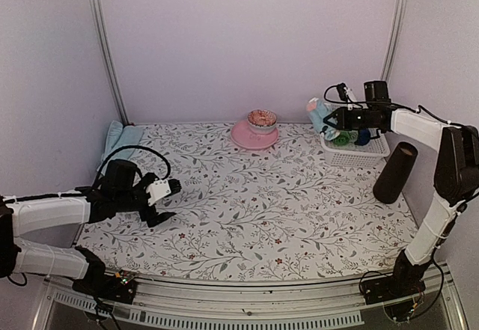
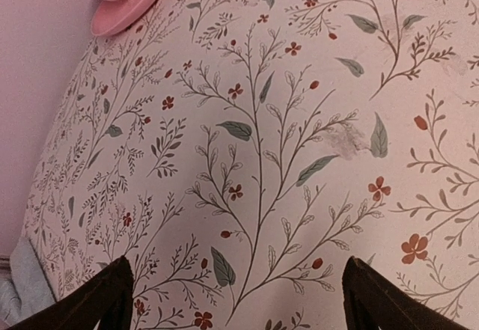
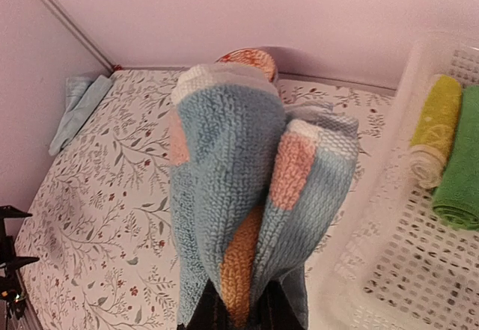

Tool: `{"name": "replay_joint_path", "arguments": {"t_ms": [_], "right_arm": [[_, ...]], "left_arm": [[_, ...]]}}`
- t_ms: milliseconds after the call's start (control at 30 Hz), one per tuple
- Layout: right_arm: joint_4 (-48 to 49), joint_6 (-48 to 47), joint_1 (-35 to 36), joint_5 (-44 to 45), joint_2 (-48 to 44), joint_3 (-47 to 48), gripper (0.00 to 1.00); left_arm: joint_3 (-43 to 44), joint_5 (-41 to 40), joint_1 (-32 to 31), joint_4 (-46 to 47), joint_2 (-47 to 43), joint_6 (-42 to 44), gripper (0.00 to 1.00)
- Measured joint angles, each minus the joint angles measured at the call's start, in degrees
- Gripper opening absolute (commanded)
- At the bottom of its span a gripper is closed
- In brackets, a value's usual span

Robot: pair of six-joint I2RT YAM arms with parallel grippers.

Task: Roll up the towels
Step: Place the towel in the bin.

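My right gripper (image 1: 334, 118) hangs above the left end of the white basket (image 1: 358, 155), shut on a pale blue towel (image 1: 320, 113) with pink and orange patches. In the right wrist view this towel (image 3: 247, 188) stands bunched up from the shut gripper (image 3: 239, 316) and hides most of the fingers. A second pale blue towel (image 1: 121, 137) lies folded at the back left corner (image 3: 78, 109). My left gripper (image 1: 166, 201) is low over the floral tablecloth at the near left. It is open (image 2: 239, 300), and only cloth shows between its fingers.
The basket (image 3: 419, 225) holds rolled cloths, one yellow (image 3: 435, 124) and one green (image 3: 462, 167). A pink plate (image 1: 247, 137) with a bowl (image 1: 262, 118) stands at the back centre. A dark cylinder (image 1: 395, 173) leans at the right wall.
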Motion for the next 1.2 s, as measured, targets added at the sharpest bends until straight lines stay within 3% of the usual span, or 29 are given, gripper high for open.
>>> {"name": "replay_joint_path", "arguments": {"t_ms": [200,400,733,1200], "right_arm": [[1.7,1.6,-5.6,9.6,-1.9,-2.1,0.03],[1.4,3.1,-6.3,16.0,2.6,-0.9,0.02],[-1.8,7.2,-6.3,20.1,11.3,0.8,0.03],[-4.3,11.6,-5.8,18.4,19.3,8.1,0.03]], "left_arm": [[0.0,0.6,0.0,0.0,-0.5,-0.8,0.97],[-0.1,0.5,0.0,0.0,-0.4,-1.3,0.97],[-0.4,-0.5,0.0,0.3,0.4,-2.3,0.97],[-1.3,-1.8,0.1,1.1,0.7,-2.6,0.97]]}}
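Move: The rolled towel is already held in the right hand. The bin it is bound for has its middle about 10 cm ahead, 12 cm right and 17 cm below that hand. In the bin's far half, some 15 cm ahead, lie the yellow towel about 5 cm right and the green towel 9 cm right. The pink plate stands roughly 14 cm ahead and 14 cm left. From the left hand the bin is about 31 cm ahead and 46 cm right. The rolled blue-and-orange towel, kept pinched in the right gripper, is first swept right about 10 cm to come over the bin, then lowered some 14 cm into its near part while easing about 6 cm forward. On the way the hand turns clockwise some 25 degrees, lining up with the stored rolls, and tips its fingers further down. ##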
